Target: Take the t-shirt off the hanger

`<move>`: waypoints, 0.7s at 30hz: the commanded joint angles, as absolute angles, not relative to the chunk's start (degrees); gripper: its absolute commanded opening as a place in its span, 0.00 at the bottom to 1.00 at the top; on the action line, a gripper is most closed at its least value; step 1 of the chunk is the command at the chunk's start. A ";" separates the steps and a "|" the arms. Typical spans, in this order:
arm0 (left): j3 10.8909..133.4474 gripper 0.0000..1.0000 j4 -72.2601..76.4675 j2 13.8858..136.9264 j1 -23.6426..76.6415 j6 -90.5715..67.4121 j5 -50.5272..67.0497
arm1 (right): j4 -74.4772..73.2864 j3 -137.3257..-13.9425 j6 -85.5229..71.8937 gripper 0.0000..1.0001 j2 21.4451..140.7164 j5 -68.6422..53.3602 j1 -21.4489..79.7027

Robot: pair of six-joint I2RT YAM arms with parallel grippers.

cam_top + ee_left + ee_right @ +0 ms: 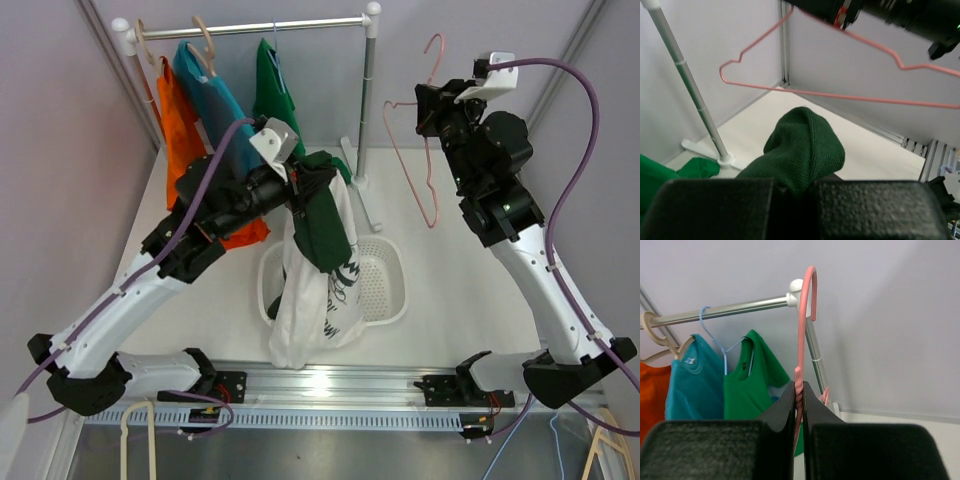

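My left gripper [312, 180] is shut on a white printed t-shirt with dark green sleeves, which hangs from it over the white basket [385, 290]. In the left wrist view the green fabric [802, 147] bunches between my closed jaws. My right gripper [428, 105] is shut on the neck of a bare pink wire hanger [425, 175] and holds it in the air at the right of the rack. The right wrist view shows the hanger's neck [800, 385] pinched between the fingers, hook up. The pink hanger also crosses the left wrist view [840, 95].
A clothes rack [250, 28] at the back holds orange [175, 120], teal [215, 100] and bright green [275, 90] shirts on hangers. Its pole [368, 110] stands between the arms. The white printed part of the t-shirt in my left gripper drapes over the basket. A spare hanger [135, 440] lies at the near left.
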State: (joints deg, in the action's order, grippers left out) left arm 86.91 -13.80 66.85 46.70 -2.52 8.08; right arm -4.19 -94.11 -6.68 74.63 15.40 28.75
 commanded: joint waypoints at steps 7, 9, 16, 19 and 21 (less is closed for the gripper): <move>90.07 0.01 -8.96 66.44 45.36 -0.35 3.07 | -4.48 -103.43 -7.12 0.00 79.00 8.17 28.57; 97.61 0.01 -10.63 67.67 45.35 1.39 3.43 | -5.45 -104.41 -7.21 0.00 79.80 8.17 28.65; 114.78 0.01 -17.14 74.70 45.44 3.25 4.92 | -5.19 -103.10 -7.56 0.00 79.72 7.91 28.56; 113.92 0.01 -17.58 75.41 45.35 2.90 5.80 | -5.54 -103.18 -7.56 0.00 79.89 7.65 28.57; 109.45 0.01 -15.48 73.41 45.35 2.12 5.54 | -5.54 -103.01 -7.65 0.00 79.89 7.12 28.48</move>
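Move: The left hand already holds the bunched t-shirt by its dark green part. The white basket lies almost straight below, about 43 cm down, some 2 cm farther out and 2 cm to the right. The pink hanger, already bare in the right fingers, is about 14 cm ahead and 15 cm to the right, near hand height; the green shirt hangs about 25 cm ahead and 8 cm left. From the right hand, the basket is roughly 12 cm back, 13 cm left and 47 cm down. Dipping barely a centimetre and easing a little forward at first, the left hand then sweeps up briskly, ending about 14 cm higher and 3 to 4 cm left, above the basket. Its fingers tip up some 15 degrees and keep their pinch on the t-shirt. The right hand, still gripping the hanger, shifts about 3 cm left and up slightly, turning a little counter-clockwise. ##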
